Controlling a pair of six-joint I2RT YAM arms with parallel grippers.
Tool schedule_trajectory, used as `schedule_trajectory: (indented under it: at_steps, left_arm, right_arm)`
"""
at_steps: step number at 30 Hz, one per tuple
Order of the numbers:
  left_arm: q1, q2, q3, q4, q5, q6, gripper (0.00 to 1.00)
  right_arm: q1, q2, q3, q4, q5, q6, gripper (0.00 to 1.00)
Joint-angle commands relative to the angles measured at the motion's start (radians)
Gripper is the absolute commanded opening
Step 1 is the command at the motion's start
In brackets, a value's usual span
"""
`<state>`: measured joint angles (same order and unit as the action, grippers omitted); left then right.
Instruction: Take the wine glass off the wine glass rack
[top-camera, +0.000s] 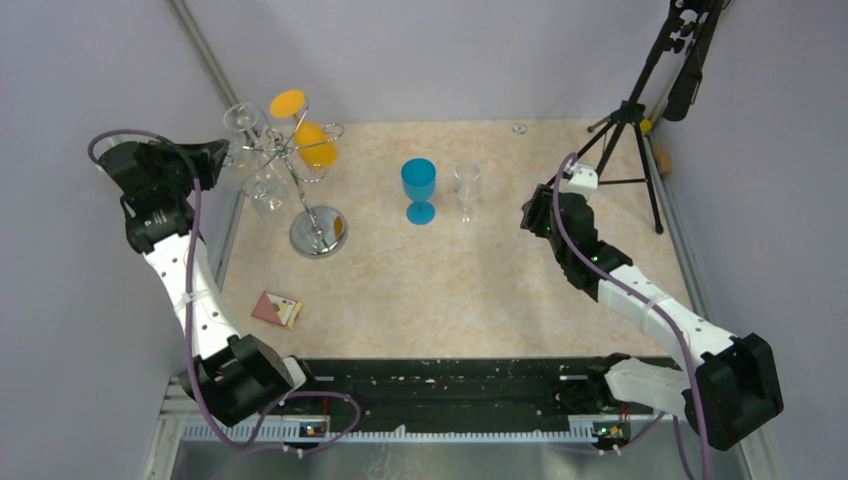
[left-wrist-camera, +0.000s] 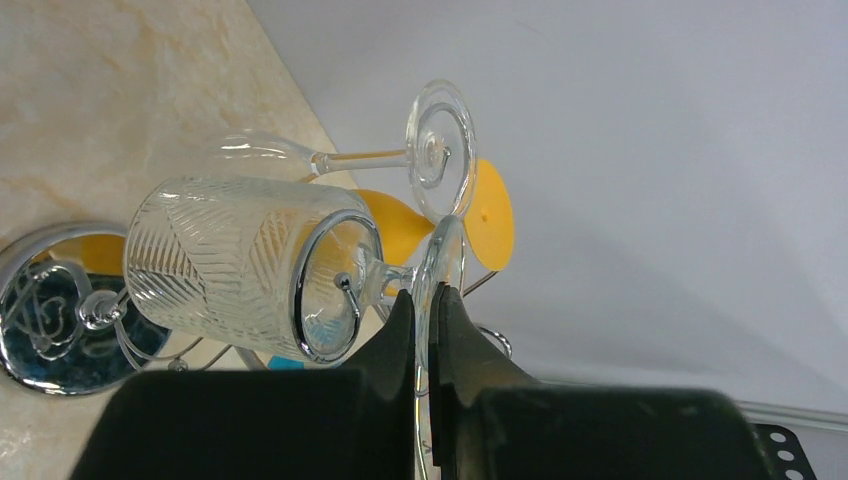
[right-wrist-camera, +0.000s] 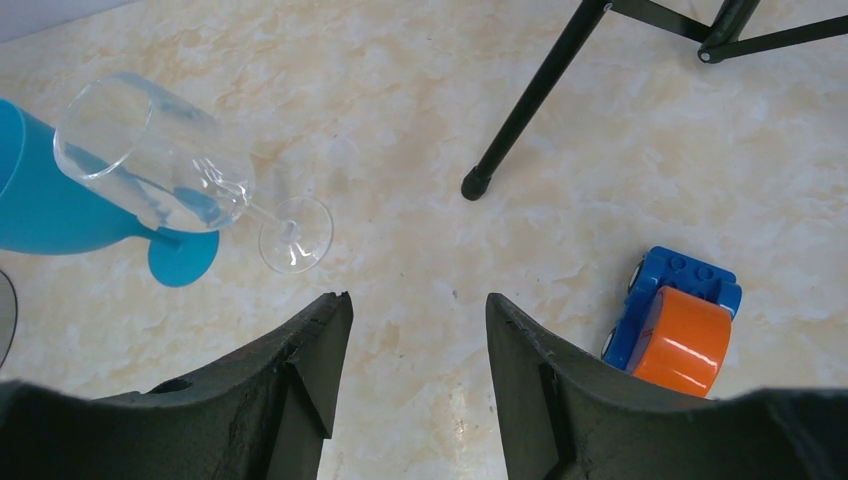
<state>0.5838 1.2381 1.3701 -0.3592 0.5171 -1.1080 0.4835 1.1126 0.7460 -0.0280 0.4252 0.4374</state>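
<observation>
The chrome wine glass rack (top-camera: 318, 232) stands at the table's back left, with clear and orange glasses hanging from its arms. In the left wrist view a ribbed clear wine glass (left-wrist-camera: 230, 265) lies sideways, and one of the rack's loop arms (left-wrist-camera: 335, 285) curls around it by the stem. My left gripper (left-wrist-camera: 427, 300) is shut on the thin round foot of this glass, seen edge-on between the fingers. From above, the left gripper (top-camera: 222, 155) sits just left of the rack. My right gripper (right-wrist-camera: 418, 300) hovers open over bare table, holding nothing.
A second clear glass (left-wrist-camera: 440, 150) and an orange glass (left-wrist-camera: 490, 215) hang on the rack close beside the held one. A blue goblet (top-camera: 419, 188) and a clear glass (top-camera: 466, 188) stand mid-table. A black tripod (top-camera: 640, 130) stands back right, a blue and orange toy (right-wrist-camera: 675, 325) near it.
</observation>
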Motion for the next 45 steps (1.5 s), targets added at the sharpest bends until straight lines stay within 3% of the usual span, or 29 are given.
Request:
schedule_trajectory:
  at_steps: [1, 7, 19, 26, 45]
  left_arm:
    - [0.001, -0.020, 0.033, 0.157, 0.109, -0.043, 0.00]
    - [0.002, 0.022, 0.132, -0.060, 0.106, 0.026, 0.00]
    - [0.002, 0.033, 0.223, -0.288, 0.048, 0.155, 0.00]
    - [0.002, 0.024, 0.228, -0.347, -0.007, 0.180, 0.00]
    - [0.002, -0.183, 0.322, -0.525, -0.341, 0.192, 0.00]
  right_arm:
    - [-0.014, -0.003, 0.001, 0.056, 0.004, -0.005, 0.55]
    - [-0.014, 0.010, 0.007, 0.055, -0.005, 0.007, 0.55]
    - [-0.014, 0.025, 0.020, 0.050, -0.021, 0.025, 0.54]
    - [-0.014, 0.028, 0.024, 0.048, -0.032, 0.029, 0.54]
    - [-0.014, -0.009, 0.048, -0.019, -0.009, 0.007, 0.56]
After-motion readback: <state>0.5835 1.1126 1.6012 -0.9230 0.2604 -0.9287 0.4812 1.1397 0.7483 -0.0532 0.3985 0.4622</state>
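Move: The left gripper holds the clear patterned glass by its foot, bowl down, with the rack ring still round it about 4 cm below the hand and 1 cm ahead. The rack's hub lies some 10 cm to the right, 3 cm ahead and 3 cm lower. The middle of the other clear glass hangs about 8 cm ahead, 2 right and 9 lower, that of the yellow glass 11 ahead, 12 right and 9 lower. From the right hand the ring is roughly 60 cm left, 3 ahead and 16 up. Keep the left fingers shut on the glass's foot and ease a little right, then draw back and down a couple of centimetres, tipping the fingertips about 15 degrees further down. Then pull back faster while rising some 3 cm and turning counter-clockwise, taking the glass out of the ring and away from the hub, about 8 cm back in all. ##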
